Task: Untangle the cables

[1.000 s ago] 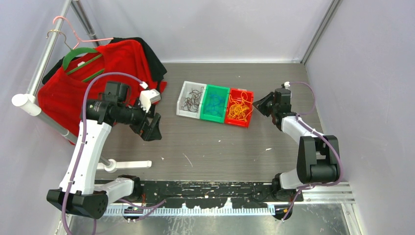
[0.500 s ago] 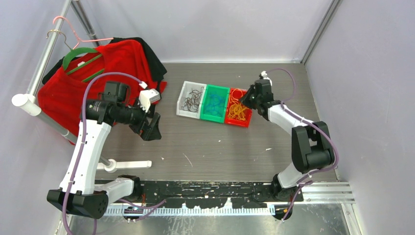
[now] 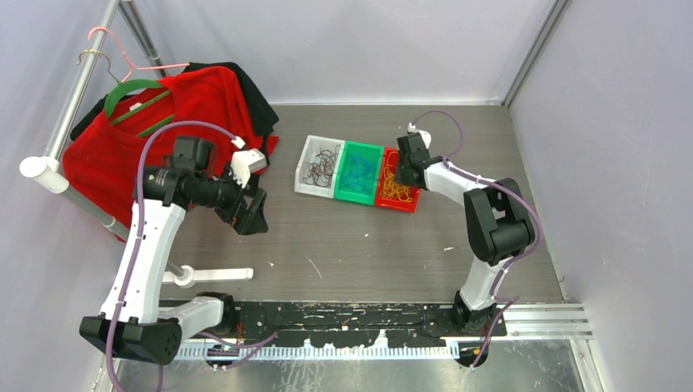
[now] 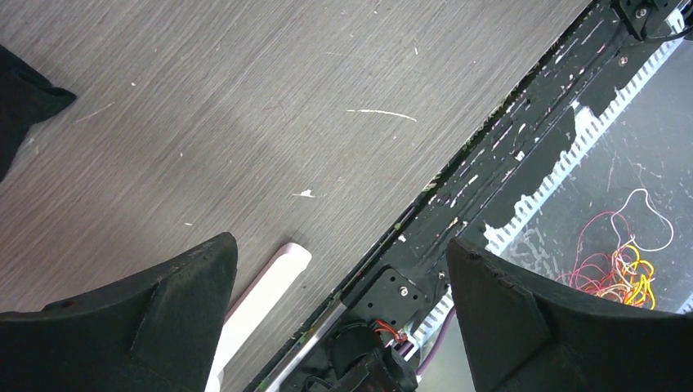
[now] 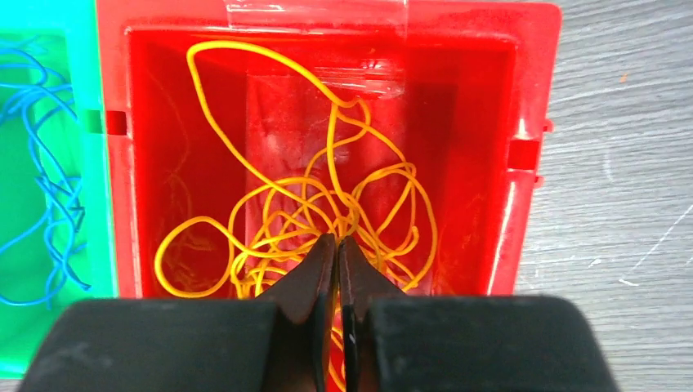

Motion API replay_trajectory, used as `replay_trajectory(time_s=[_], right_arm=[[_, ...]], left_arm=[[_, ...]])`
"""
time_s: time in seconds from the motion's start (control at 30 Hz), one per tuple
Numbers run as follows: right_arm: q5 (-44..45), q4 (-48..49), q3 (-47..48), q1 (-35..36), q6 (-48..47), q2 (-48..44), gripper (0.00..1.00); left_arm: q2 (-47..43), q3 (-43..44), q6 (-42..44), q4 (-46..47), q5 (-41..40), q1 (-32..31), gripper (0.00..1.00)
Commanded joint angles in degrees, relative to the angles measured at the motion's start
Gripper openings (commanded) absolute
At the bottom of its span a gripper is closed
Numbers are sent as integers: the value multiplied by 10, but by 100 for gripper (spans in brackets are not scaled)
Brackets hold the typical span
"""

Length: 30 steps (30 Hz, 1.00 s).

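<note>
Three joined bins stand mid-table. The white bin (image 3: pixel 309 181) holds dark cables (image 3: pixel 322 166), the green bin (image 3: pixel 359 194) holds blue cables (image 3: pixel 357 170), and the red bin (image 5: pixel 535 147) holds a tangle of yellow-orange cables (image 5: pixel 330 155). My right gripper (image 5: pixel 337 238) hangs over the red bin, shut, its tips at the top of the yellow tangle. Yellow strands show through the slit between its fingers; I cannot tell whether one is pinched. My left gripper (image 4: pixel 342 245) stands wide open with nothing in it, over bare table at the left (image 3: pixel 249 214), far from the bins.
A red garment (image 3: pixel 147 122) on a green hanger hangs from a rack (image 3: pixel 78 90) at the back left. A white bar (image 3: pixel 216 276) lies near the left arm's base. Thin red and yellow wires (image 4: pixel 621 269) lie beyond the black rail at the near edge.
The right arm swung left from beside the red bin to over it, its gripper shut all the while. The left arm has not moved.
</note>
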Motion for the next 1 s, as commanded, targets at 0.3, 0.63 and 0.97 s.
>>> replay_trajectory(time_s=[0.3,0.63,0.97], right_arm=[[7,-46,27,2,-23,-199,100],[284,112,-175,-23,-66,-383,100],[369,344,-397,-141,-92,-375,100]], left_arm=[[16,-58,-24,109,-5,26,99],[26,-211,-115,410,-34,99,99],[106,-466,-231,951,-84,119,100]])
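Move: My right hand is down in the red bin, its shut fingers on the yellow cable; the middle of the heap lies about 1 cm back from and 2 cm below the fingertips. The green bin with the blue cable is some 10 cm to the left and level with it, the white bin with the dark cable about 20 cm to the left and 2 cm farther out. From my left hand the yellow cable lies roughly 31 cm right, 21 cm ahead and 22 cm below. I open my right fingers wide to let go of the yellow cable and lift almost straight up out of the red bin, about 18 cm. Then I swing right and back, sinking again, to end over bare table some 20 cm right of the bin, fingers tipping up and wrist turning clockwise. Meanwhile my empty, open left hand sinks about 17 cm, reaching forward and slightly left while turning counter-clockwise. ##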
